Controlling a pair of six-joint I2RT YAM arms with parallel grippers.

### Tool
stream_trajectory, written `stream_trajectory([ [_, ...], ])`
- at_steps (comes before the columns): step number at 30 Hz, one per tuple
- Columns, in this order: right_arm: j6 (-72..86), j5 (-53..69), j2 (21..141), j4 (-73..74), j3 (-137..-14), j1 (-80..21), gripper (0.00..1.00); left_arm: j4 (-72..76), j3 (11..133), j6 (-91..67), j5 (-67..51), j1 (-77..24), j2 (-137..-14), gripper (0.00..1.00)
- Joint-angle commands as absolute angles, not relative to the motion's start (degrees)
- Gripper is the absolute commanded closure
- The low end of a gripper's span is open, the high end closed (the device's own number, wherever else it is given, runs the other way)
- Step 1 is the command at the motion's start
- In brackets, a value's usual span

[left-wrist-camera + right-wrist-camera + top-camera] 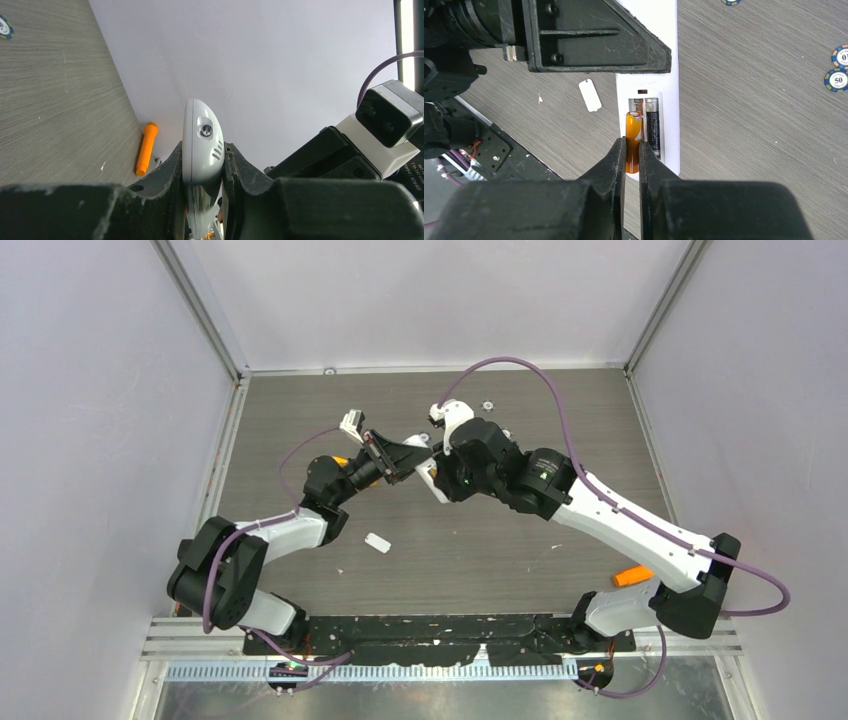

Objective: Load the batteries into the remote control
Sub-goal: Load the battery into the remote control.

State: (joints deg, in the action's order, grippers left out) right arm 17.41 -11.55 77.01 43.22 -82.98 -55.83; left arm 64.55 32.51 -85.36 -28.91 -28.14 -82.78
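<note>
The remote control (669, 75) is a slim white bar held above the table, its plain back facing my right wrist camera and its battery bay uncovered. My left gripper (202, 155) is shut on the remote control (200, 145) across its thickness. A dark battery (653, 127) lies in the bay's right slot. My right gripper (632, 150) is shut on the lower half of the orange battery (632, 135), which lies along the bay's left slot. In the top view the left gripper (398, 452) and right gripper (432, 455) meet at mid-table.
A tiny white tab (590, 95) lies on the table below, and it shows as a white tab (377, 542) near the left arm. An orange carrot-shaped stick (632, 576) lies by the right arm's base. Poker chips (837, 67) lie to the right.
</note>
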Motion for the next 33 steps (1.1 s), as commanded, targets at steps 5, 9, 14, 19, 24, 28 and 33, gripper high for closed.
stream_trajectory([
  [5, 15.0, -13.7, 78.6, 45.1, -86.6, -56.1, 0.84, 68.4, 32.7, -85.3, -27.5, -28.4, -82.4, 1.0],
  [9, 14.7, -13.9, 78.9, 45.7, -86.9, -56.2, 0.81, 67.6, 33.1, -84.9, -28.0, -28.4, -82.5, 1.0],
  [14, 14.5, -14.0, 79.6, 46.0, -87.3, -56.1, 0.74, 66.8, 33.1, -84.5, -28.0, -28.4, -82.4, 1.0],
  [19, 14.9, -14.3, 79.4, 45.8, -87.6, -56.1, 0.66, 66.5, 33.0, -84.5, -28.2, -28.4, -82.6, 1.0],
  [24, 15.5, -14.8, 78.9, 45.2, -88.0, -56.2, 0.63, 66.3, 33.0, -84.7, -28.2, -28.4, -82.6, 1.0],
  [28, 17.2, -14.9, 77.0, 44.1, -87.5, -56.1, 0.53, 65.5, 32.8, -85.6, -27.8, -28.4, -82.6, 1.0],
  [33, 21.5, -15.1, 70.9, 40.0, -82.7, -54.7, 0.3, 66.7, 32.0, -91.1, -26.1, -28.4, -83.3, 1.0],
])
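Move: The right fingers already pinch the orange battery against the remote. The middle of its slot is about 2 cm ahead of the right hand and 1 cm to its left, at about hand height. The black battery lies alongside, 3 cm ahead and level sideways. The white cover is some 13 cm left, 2 cm back and 25 cm below, on the table. From the left hand, gripping the remote, the slot is about 4 cm back, 3 cm right and 2 cm lower. Still pinching the orange battery over its slot, the right hand eases it down about 1 cm into the remote's bay with a slight roll of some 5 degrees, left side dipping. It then slowly spreads its fingers, lets go, and backs up about 1.5 cm, opening much wider. The left hand stays put, keeping its grip on the remote. ##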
